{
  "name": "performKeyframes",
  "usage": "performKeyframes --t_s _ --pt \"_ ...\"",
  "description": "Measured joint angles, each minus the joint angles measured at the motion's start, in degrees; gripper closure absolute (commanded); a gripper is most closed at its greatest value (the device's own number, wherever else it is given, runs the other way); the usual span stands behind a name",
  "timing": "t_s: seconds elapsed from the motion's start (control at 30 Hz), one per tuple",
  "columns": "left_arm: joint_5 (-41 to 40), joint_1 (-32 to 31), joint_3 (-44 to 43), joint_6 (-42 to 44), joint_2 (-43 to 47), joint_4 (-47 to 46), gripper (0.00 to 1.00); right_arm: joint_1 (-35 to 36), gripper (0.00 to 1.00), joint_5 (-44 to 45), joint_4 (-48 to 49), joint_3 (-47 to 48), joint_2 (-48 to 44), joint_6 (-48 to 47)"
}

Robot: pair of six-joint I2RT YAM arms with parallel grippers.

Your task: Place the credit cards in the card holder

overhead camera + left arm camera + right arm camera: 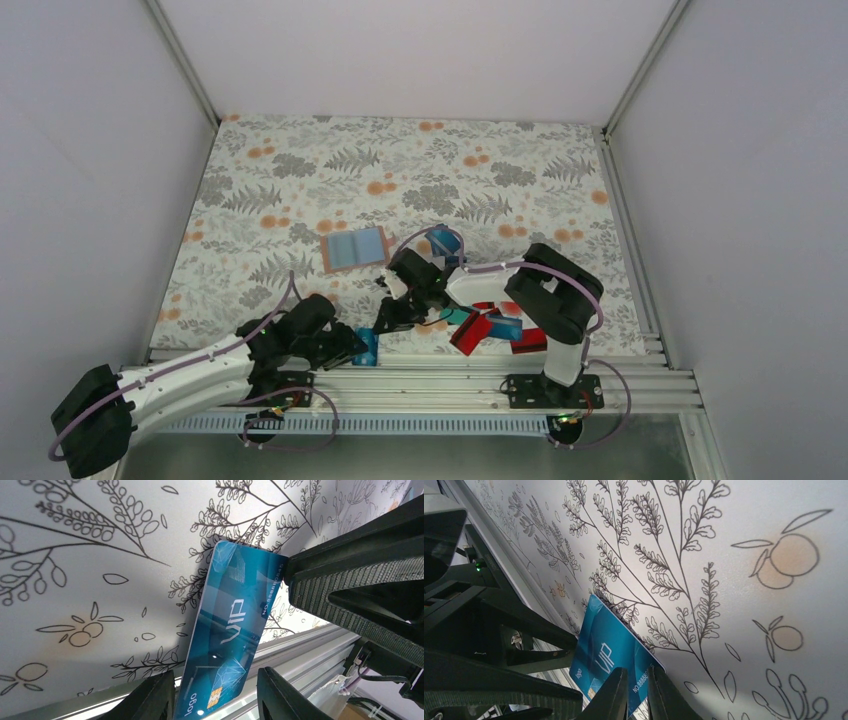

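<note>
A glossy blue card marked VIP (227, 630) is held face up partly over the table's near rail, and it shows as a blue rectangle (368, 347) in the top view. My right gripper (636, 672) is shut on one short edge of this credit card (606, 652). My left gripper (215, 676) is open around the card's other end: one finger (150, 700) is at its edge, the other (280, 695) stands apart from it. The tan card holder (327, 256) lies flat further back with a blue face showing in it.
A loose heap of red and teal cards (490, 325) lies under the right arm, with another blue card (444, 240) behind it. The aluminium rail (450, 365) runs along the near edge. White walls enclose the floral cloth (300, 170).
</note>
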State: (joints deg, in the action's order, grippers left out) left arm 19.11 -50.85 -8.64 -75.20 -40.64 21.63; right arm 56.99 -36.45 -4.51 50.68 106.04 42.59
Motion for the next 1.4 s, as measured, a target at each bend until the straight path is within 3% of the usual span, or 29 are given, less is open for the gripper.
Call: performKeyframes --t_s 0.73,1.03,1.23,1.4 --pt "-1.6 0.11 0.0 0.79 0.26 -5.33 0.75 0.0 0.91 0.44 2.27 -2.1 -0.85 1.05" --pt "-1.9 0.13 -0.22 1.33 -4.02 -7.87 0.97 0.0 0.92 0.48 2.32 -2.23 -0.92 1.66" --pt "-1.77 0.11 -4.11 2.93 -7.61 -7.19 0.98 0.0 0.92 0.74 2.27 -2.49 -1.2 1.97" --pt "-4.48 0.17 -7.93 4.72 -7.98 -1.33 0.97 -0.15 0.89 1.2 1.51 -2.38 -1.62 1.95"
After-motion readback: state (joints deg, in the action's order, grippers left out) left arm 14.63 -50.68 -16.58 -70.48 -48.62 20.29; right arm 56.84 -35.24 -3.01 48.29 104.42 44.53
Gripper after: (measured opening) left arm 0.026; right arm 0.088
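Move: The tilted blue card's middle is about 3 cm to the left hand's right and 1 cm ahead, at nearly its height, with the card's near part already between the open fingers. The card holder lies roughly 24 cm straight ahead of that hand. For the right hand, nearly shut at the far right corner, the card's middle is some 3 cm left and 3 cm back; the card holder is 19 cm ahead and 6 cm left; the red card is 21 cm right and 1 cm back. Shutting from nearly half open, the left fingers clamp the blue card's faces. The left hand eases forward, up and a little right along the card, dips about 1 cm as the fingers close, then rises again, ending some 3 cm farther forward, 2.5 cm higher and 2 cm to the right. The right hand stays low at the card's corner, nearly shut. ##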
